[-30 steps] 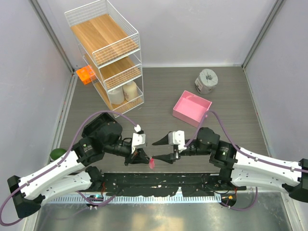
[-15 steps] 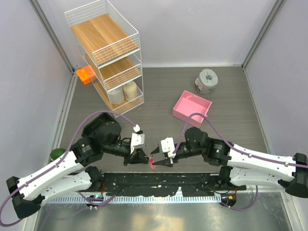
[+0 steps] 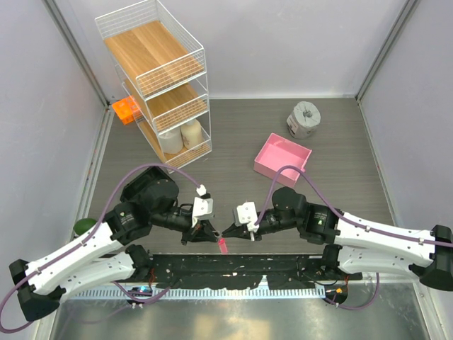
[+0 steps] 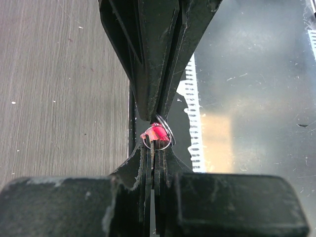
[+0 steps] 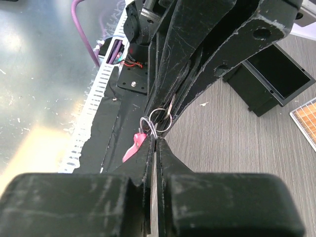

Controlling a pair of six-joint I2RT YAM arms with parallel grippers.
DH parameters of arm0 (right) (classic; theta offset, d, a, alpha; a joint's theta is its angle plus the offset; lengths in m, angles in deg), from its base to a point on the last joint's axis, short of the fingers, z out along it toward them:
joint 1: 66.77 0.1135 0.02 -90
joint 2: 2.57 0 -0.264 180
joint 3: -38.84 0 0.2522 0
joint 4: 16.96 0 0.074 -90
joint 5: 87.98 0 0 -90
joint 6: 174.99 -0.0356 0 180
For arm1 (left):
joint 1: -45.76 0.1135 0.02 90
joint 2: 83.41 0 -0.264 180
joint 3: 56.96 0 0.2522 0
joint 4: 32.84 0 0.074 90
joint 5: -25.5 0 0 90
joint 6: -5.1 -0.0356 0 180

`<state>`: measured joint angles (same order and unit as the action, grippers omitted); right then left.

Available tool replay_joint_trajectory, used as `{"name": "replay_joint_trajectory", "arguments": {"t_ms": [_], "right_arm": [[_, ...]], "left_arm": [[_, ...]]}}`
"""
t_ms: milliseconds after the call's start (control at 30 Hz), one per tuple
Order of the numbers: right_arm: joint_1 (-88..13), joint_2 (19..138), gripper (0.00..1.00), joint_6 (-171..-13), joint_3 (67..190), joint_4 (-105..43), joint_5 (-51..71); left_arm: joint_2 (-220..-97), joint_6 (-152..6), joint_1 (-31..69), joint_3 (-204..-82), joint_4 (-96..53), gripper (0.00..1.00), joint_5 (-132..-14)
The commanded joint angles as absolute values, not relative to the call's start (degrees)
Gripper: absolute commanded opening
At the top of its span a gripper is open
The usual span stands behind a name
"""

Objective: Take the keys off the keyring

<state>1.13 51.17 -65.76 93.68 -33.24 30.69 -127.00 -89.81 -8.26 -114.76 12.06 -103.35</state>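
Observation:
Both grippers meet tip to tip over the table's near edge. The keyring, a pink-red tag (image 3: 222, 245) (image 5: 133, 148) (image 4: 154, 133), hangs from thin wire rings (image 5: 161, 119) (image 4: 158, 137) between the tips. My left gripper (image 3: 215, 234) (image 4: 155, 146) is shut on a thin dark piece with a silvery part (image 5: 171, 104), apparently the keys, mostly hidden between its fingers. My right gripper (image 3: 226, 232) (image 5: 157, 138) is shut on the wire ring that carries the tag.
A pink tray (image 3: 283, 157) lies on the table to the right and behind, with a grey roll (image 3: 304, 119) farther back. At the back left stand a wire shelf rack (image 3: 159, 78) and an orange box (image 3: 124, 110). Below the grippers runs the black base rail (image 3: 233, 269).
My right gripper moved left up to the left gripper's tips and went from open to shut on the ring. The left arm held still, shut throughout.

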Motion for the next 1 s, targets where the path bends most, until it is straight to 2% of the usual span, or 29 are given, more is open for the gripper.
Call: {"name": "replay_joint_trajectory", "arguments": {"t_ms": [0,200,367,567,700,800,967], "right_arm": [[1.4,48.5,0.05,-69.9,93.9,-25.8,29.6],[1.4,43.1,0.05,-81.9,85.8,-11.0,24.0],[1.3,39.8,0.05,-92.6,81.4,-3.2,11.5],[1.3,38.3,0.05,-99.7,77.3,6.8,8.8],[1.3,36.8,0.05,-98.2,79.1,-0.8,2.2],[1.3,35.1,0.05,-97.9,82.3,-14.4,-14.7],[1.3,32.0,0.05,-99.1,82.1,-23.1,-27.2]], "left_arm": [[-126.4,-89.9,-8.3,-117.0,11.2,0.00,-103.9],[-126.3,-90.0,-8.3,-116.0,11.5,0.00,-104.0],[-125.9,-89.9,-8.3,-115.6,11.2,0.00,-103.6],[-126.6,-88.9,-8.3,-114.5,8.7,0.00,-103.1],[-128.1,-87.1,-8.2,-114.4,7.9,0.00,-97.8],[-130.4,-82.1,-8.1,-115.5,8.3,0.00,-88.2],[-140.1,-74.5,-7.5,-119.9,11.2,0.00,-76.5]]}}
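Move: The keyring, with the pink tag on it, is already pinched in the right fingertips, about 1 cm left of that hand's point and some 3 cm right of and 1 cm below the left hand, which still grips the key's ring. From the right hand, the pink tag hangs about 3 cm back, 1 cm left and 3 cm below. The pink box lies roughly 28 cm ahead of the right hand, 18 cm right and 18 cm down. Keeping its pinch on the keyring, the right hand pulls away from the key's ring, which the left fingers keep shut on: first mostly up about 6 cm, then forward some 6 cm and to the right, swinging clockwise about 40 degrees. The left hand holds still until late, then goes forward about 5 cm and down 3, turning slightly counter-clockwise. ##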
